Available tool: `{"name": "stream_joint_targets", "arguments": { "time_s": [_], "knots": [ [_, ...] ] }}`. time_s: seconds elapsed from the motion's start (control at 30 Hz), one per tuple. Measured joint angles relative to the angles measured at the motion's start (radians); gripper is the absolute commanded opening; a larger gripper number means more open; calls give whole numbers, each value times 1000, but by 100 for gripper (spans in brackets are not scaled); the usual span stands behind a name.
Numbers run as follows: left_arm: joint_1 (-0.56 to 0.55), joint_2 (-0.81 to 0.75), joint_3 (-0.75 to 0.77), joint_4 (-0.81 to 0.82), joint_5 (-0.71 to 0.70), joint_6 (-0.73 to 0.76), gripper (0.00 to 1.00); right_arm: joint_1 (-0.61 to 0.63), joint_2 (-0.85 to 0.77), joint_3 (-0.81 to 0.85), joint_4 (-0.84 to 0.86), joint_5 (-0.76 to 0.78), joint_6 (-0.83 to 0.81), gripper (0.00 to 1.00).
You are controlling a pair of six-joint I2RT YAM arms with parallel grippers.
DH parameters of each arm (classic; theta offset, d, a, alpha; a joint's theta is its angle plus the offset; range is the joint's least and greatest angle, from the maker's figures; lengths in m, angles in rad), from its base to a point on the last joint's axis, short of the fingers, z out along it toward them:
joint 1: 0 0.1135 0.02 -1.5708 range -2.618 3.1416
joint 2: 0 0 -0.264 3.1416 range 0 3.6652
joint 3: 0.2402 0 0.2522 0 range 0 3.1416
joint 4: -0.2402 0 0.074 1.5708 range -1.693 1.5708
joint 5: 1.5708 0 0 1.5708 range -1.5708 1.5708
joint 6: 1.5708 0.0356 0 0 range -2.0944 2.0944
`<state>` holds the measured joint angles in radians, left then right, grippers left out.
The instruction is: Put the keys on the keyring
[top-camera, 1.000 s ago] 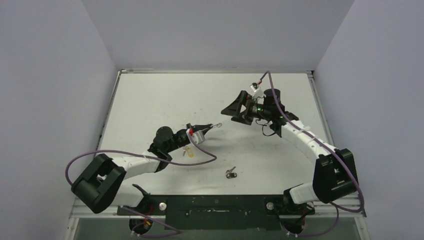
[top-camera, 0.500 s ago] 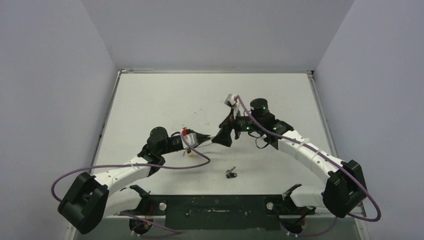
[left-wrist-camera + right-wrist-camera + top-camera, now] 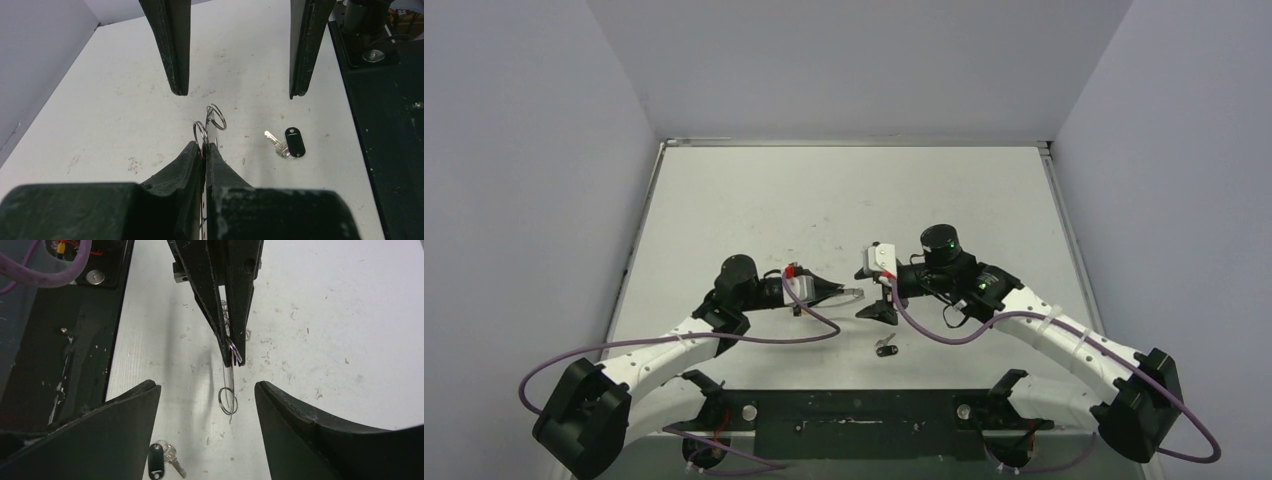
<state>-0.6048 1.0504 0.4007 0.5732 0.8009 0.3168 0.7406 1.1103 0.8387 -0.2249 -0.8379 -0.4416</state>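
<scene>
My left gripper is shut on the keyring, a thin silvery wire with small rings that sticks out past its fingertips well above the table. In the right wrist view the left gripper comes in from the top and the keyring hangs from its tip. My right gripper faces it, open, one finger on each side of the ring end and apart from it. The top view shows the two grippers tip to tip at mid-table. A black-headed key lies flat on the table nearby.
The black base plate with its bolts runs along the near edge of the white table. Purple cables loop from both arms. Grey walls close in the left, right and back sides.
The right arm swung from the back of the table down to face the left gripper, its jaws narrowing somewhat. The left arm shifted slightly nearer, keeping hold of the keyring.
</scene>
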Motion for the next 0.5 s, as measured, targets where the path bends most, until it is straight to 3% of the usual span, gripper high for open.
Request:
{"name": "stream_joint_targets", "arguments": {
  "time_s": [0.23, 0.3, 0.5],
  "knots": [
    [0, 1, 0, -2, 31, -1, 0, 30, 33, 2, 29, 11, -54, 51],
    [0, 2, 0, -2, 37, -1, 0, 41, 58, 6, 32, 11, -64, 41],
    [6, 5, 0, -10, 45, -2, 0, 53, 112, 37, 26, 26, -87, 40]
  ]
}}
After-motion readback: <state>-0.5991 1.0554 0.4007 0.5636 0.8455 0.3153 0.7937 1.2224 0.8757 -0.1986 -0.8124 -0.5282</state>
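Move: The free ring end of the keyring, sticking out of the left fingers, lies about 2 cm left of the right hand, roughly 1 cm ahead and 2 cm below it. The left fingertips are some 5 cm to the right hand's left, 2 cm ahead and 2 cm below. The loose keys lie on the table about 5 cm back, 4 cm right and 17 cm below. From the left hand, that ring end is about 4 cm to the right, 1 cm back and level. The right hand eases about 2 cm left towards the left fingertips and sinks some 1.5 cm, its downward-slanting fingers coming in on either side of the keyring's free end while they narrow from roughly two-thirds open to under half, without shutting. The left hand keeps its grip and holds the keyring nearly still for it, the right hand's forward finger ending close beside the ring at the left fingertips, where contact can't be made out. ##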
